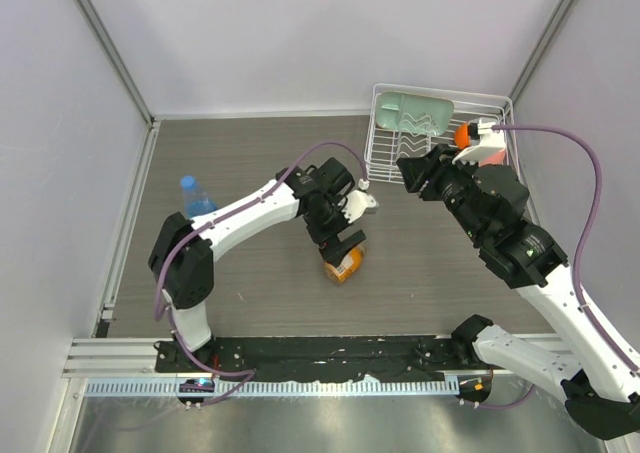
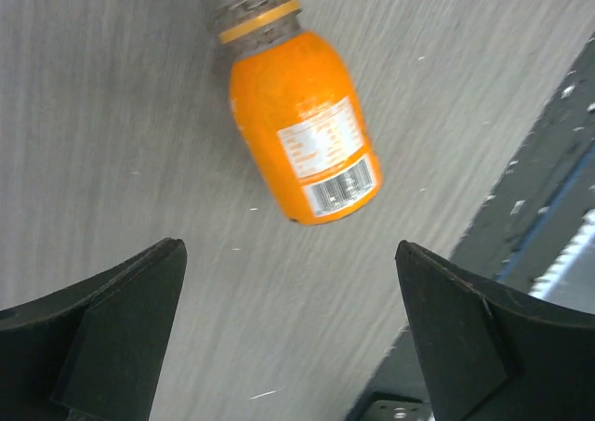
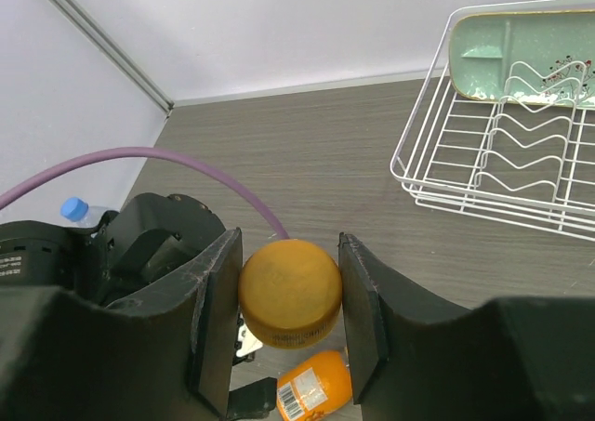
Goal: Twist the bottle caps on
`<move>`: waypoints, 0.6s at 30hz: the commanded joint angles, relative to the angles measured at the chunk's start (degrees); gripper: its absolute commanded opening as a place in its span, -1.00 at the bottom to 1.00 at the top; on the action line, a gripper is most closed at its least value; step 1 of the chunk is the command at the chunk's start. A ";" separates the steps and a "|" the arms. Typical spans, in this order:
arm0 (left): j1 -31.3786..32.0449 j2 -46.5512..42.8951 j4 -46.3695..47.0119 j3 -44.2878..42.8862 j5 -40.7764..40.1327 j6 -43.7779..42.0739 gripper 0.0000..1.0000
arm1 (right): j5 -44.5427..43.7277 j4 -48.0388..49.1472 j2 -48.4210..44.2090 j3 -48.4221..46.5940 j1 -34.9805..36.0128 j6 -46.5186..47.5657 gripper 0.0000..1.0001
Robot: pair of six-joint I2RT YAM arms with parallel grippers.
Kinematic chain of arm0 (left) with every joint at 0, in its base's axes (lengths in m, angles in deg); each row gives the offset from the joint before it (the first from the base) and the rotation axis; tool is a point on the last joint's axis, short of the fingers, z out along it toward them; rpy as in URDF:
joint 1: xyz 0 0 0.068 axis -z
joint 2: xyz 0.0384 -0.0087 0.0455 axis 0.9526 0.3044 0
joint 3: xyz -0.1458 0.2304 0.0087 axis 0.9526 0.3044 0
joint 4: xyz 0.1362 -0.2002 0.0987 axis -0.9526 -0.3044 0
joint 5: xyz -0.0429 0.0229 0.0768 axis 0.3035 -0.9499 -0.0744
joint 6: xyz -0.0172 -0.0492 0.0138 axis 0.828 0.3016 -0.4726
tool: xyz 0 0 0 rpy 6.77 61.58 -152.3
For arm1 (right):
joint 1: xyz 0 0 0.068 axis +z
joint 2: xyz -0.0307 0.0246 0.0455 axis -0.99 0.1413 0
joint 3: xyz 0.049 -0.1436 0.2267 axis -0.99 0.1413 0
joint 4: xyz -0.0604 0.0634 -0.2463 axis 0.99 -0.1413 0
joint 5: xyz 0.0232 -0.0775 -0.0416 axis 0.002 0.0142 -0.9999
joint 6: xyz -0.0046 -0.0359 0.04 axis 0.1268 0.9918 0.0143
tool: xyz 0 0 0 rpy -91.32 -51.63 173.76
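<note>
The squat orange bottle (image 2: 302, 128) lies on its side on the table, its neck (image 2: 256, 12) open and uncapped. It also shows in the top view (image 1: 343, 265) and the right wrist view (image 3: 311, 393). My left gripper (image 2: 288, 319) is open and empty, hovering just above the bottle (image 1: 340, 238). My right gripper (image 3: 288, 249) is shut on the orange-amber cap (image 3: 290, 293), held in the air to the right of the left gripper (image 1: 413, 171). The clear bottle (image 1: 197, 203) stands upright at the left with the blue cap (image 1: 188, 183) on top.
A white wire dish rack (image 1: 390, 143) at the back right holds a green tray (image 1: 420, 113); an orange ball (image 1: 462, 133) and a pink cup (image 1: 490, 155) sit by it. The black base rail (image 2: 548, 207) runs close to the orange bottle.
</note>
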 commanded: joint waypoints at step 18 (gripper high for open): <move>5.65 8.58 9.98 3.44 -9.50 21.60 0.99 | -0.56 0.24 0.03 -2.67 0.20 2.48 -0.60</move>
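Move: The orange bottle lies on its side about 9 cm below the left hand, some 3 cm to its right and 2 cm back, neck pointing forward-right. The water bottle stands about 31 cm left of this hand and 8 cm farther out, its middle near hand height. The dish rack is some 26 cm ahead and 26 cm right, 6 cm lower. From the right hand, which has the orange cap between its fingers, the orange bottle lies roughly 8 cm back, 9 cm left and 35 cm down. Downward, quickly at first and then easing off, the left hand sinks about 5.5 cm towards the lying orange bottle, shifting some 3 cm right and a little back, while the wrist turns about 15 degrees counter-clockwise to line the wide-open fingers up with the bottle's sides. The right hand stays put, keeping its hold on the orange cap. ##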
